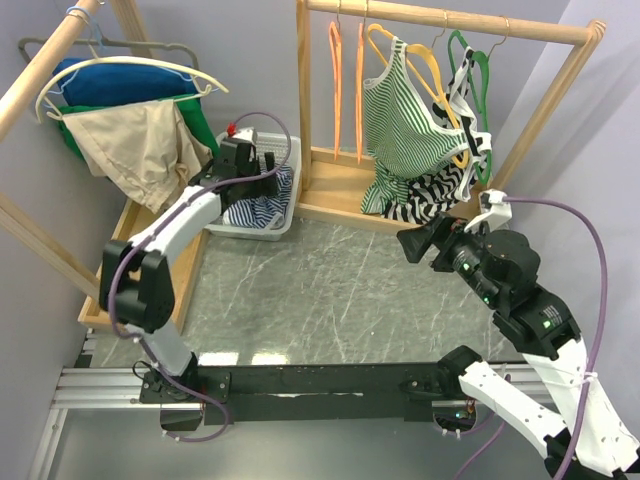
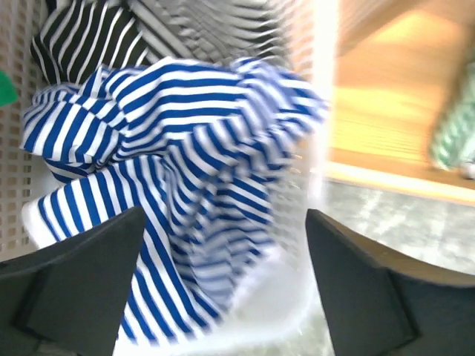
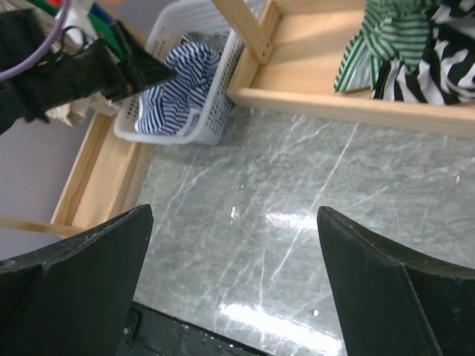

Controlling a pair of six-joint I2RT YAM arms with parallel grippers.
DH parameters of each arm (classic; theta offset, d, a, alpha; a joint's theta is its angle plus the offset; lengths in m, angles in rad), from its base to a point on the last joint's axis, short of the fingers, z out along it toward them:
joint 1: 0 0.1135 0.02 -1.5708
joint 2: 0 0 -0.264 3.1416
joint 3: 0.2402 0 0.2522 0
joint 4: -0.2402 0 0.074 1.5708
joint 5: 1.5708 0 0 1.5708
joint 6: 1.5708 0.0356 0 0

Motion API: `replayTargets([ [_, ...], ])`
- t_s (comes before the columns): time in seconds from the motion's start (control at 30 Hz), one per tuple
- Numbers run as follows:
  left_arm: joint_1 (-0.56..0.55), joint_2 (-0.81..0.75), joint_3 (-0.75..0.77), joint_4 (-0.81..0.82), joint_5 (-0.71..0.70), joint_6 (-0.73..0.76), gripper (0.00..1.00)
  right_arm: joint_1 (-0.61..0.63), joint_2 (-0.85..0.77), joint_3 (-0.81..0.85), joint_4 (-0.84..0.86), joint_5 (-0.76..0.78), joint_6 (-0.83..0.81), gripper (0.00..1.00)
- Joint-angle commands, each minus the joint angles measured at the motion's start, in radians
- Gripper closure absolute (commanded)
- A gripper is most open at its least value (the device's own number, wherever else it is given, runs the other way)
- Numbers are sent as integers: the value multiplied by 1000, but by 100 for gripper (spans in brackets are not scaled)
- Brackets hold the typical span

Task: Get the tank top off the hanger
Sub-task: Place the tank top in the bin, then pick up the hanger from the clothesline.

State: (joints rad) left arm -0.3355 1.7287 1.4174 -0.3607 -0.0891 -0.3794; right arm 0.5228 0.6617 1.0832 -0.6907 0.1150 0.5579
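Observation:
A blue-and-white striped tank top (image 2: 171,148) lies crumpled in the white basket (image 2: 15,170), off any hanger. My left gripper (image 2: 224,222) hovers just above it, open, with nothing between its fingers. In the top view that gripper (image 1: 268,172) sits over the basket (image 1: 252,232). On the wooden rack, a green striped tank top (image 1: 395,120) hangs on a yellow hanger (image 1: 420,55). Beside it, a black-and-white striped one (image 1: 440,190) hangs on a green hanger (image 1: 470,55). My right gripper (image 3: 234,215) is open above the marble table, below the rack.
Two bare orange hangers (image 1: 345,85) hang at the rack's left end. A second rack at the left carries blue and beige garments (image 1: 130,150). A black-and-white striped garment (image 2: 82,37) also lies in the basket. The rack's wooden base (image 3: 356,104) borders the table's far side.

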Motion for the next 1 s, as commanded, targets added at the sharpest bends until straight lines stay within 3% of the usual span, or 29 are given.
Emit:
replayTargets([
  [0.0,-36,-167,-8,-7,22,-22,4,-4,24,104,-3,95,-30,0],
  [0.17,-100,-381,-164,23,14,-76,4,-4,100,245,-27,247,-49,0],
  [0.43,-316,-644,-446,98,5,-220,4,-10,309,518,-35,391,-206,0],
  [0.53,-401,-684,-514,131,6,-266,4,-49,421,641,-35,370,-281,4],
  [0.67,-476,-678,-535,149,2,-279,4,-156,582,829,-122,260,-306,22],
  [0.73,-510,-669,-532,151,-3,-273,4,-217,601,827,-122,198,-318,30],
  [0.97,-553,-627,-540,163,11,-247,4,-342,633,799,-115,2,-392,39],
])
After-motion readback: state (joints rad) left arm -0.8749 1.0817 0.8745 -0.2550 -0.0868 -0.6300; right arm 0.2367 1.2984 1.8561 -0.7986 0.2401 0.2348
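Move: The blue-striped tank top, just released in the bin, lies about 12 cm below the left hand, some 3 cm ahead and 3 cm left; the black-striped one is about 5 cm beyond it. From the right hand, the near end of the yellow hanger with the green-striped tank top is roughly 22 cm ahead, 9 cm right and 9 cm higher. The green hanger hangs some 5 cm right of it, the bare orange hangers about 18 cm left of it. The blue-striped tank top is left in the bin as the left hand rises and swings back and right to over the open table, about 24 cm back and 12 cm right, sinking again after the first rise and keeping its fingers wide. The yellow hanger draws the right hand, which climbs some 16 cm, goes forward about 14 cm and a little right, then dips, turning clockwise as its fingers narrow. ##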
